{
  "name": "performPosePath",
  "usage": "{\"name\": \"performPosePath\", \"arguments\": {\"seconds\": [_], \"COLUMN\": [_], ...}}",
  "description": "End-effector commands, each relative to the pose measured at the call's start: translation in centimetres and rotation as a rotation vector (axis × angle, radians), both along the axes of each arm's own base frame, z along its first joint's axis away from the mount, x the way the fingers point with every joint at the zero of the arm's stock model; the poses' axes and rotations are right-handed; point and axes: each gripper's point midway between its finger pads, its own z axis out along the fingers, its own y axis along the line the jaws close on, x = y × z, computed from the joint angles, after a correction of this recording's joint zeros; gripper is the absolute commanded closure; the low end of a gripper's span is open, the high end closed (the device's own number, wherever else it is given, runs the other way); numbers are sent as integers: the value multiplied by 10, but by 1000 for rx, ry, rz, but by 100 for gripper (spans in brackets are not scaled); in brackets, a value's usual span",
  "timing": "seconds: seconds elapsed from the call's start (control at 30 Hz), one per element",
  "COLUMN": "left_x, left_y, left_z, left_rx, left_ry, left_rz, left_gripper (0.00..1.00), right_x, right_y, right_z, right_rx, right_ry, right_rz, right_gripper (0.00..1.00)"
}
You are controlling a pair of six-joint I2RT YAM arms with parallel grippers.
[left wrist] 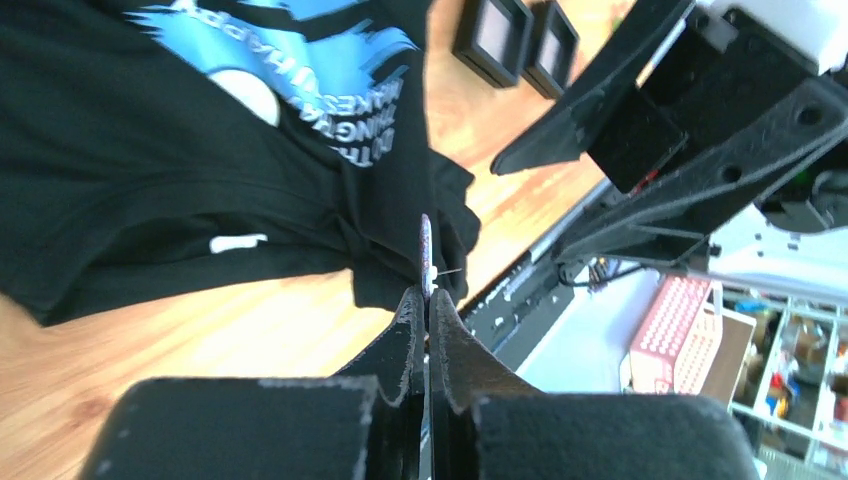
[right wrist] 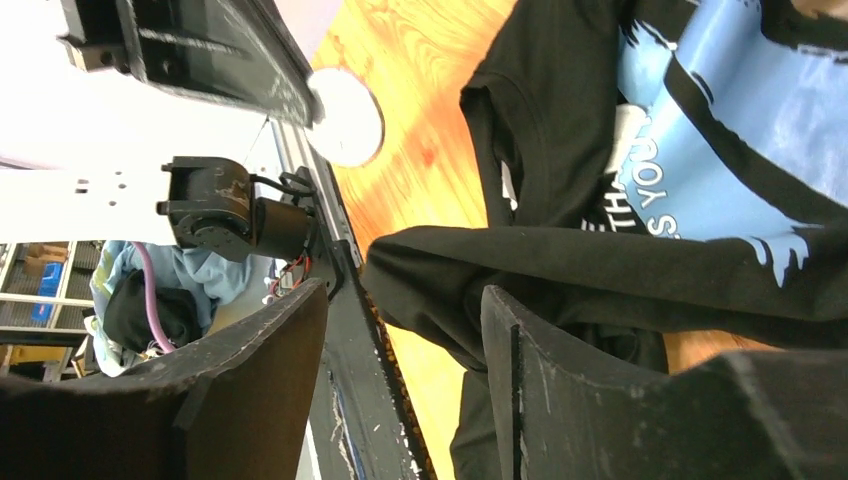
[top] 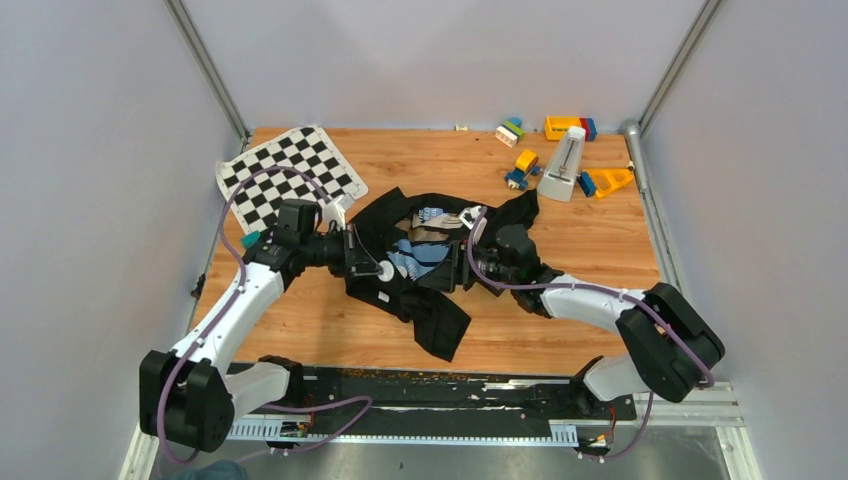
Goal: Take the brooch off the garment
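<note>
The black garment lies crumpled mid-table, its blue, white and brown print facing up. My left gripper is shut on the brooch. In the left wrist view the brooch shows edge-on, a thin disc with its pin sticking out sideways. The right wrist view shows the brooch as a pale round disc over bare wood, just apart from the garment. My right gripper is open at the garment's right side, a black fold lying just beyond its fingertips and nothing pinched.
Two small square black trays sit on the wood beyond the garment. A black-and-white chequered mat lies at the back left. Coloured toy blocks and a white metronome-shaped object stand at the back right. A black rail runs along the near edge.
</note>
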Motion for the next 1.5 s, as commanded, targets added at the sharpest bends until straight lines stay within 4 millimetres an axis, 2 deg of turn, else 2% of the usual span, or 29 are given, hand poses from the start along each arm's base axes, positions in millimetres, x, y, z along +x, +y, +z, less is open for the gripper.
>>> {"name": "performPosePath", "arguments": {"seconds": [0.0, 0.17, 0.27, 0.47, 0.87, 1.03, 1.1, 1.47], "left_x": [-17, -37, -50, -54, -62, -65, -66, -73], "left_y": [-28, -51, -65, -73, -83, -85, -86, -87], "left_z": [48, 51, 49, 55, 59, 58, 57, 60], "left_rx": [-125, -156, -161, -181, -232, -229, -230, -239], "left_ry": [-200, -207, -202, -216, -203, -204, -198, -192], "left_rz": [-167, -238, -284, -293, -344, -363, -369, -393], "left_gripper": [100, 100, 100, 100, 100, 100, 100, 100], "right_x": [-4, -15, -22, -29, -38, -41, -42, -31], "right_y": [-1, 0, -8, -16, -8, -7, -8, -25], "right_z": [22, 43, 54, 66, 66, 67, 67, 71], "right_rx": [49, 121, 153, 173, 198, 209, 212, 242], "right_ry": [-89, -124, -163, -213, -188, -186, -188, -179], "right_rz": [33, 81, 64, 51, 142, 161, 164, 113], "right_gripper": [44, 60, 59, 56, 58, 68, 69, 67]}}
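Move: The left hand holds the brooch in shut fingers. The right hand's open fingertips lie about 11 cm to its right, 1 cm back and 3 cm lower. The garment's blue print is roughly 11 cm ahead, 7 cm right and 14 cm below; its folded sleeve end is some 11 cm right, 3 cm back and 15 cm below. From the right hand the brooch is about 9 cm left, 2 cm ahead and 3 cm above. Still pinching the brooch by its edge, the left hand carries it right, back and up towards the right fingertips, about 11 cm in all, quickly at first and then creeping, while turning some 20 degrees clockwise. The right hand rises about 5 cm and draws back about 3, tips its fingers upward and narrows them by nearly half without shutting. Whether they touch the brooch can't be seen. ##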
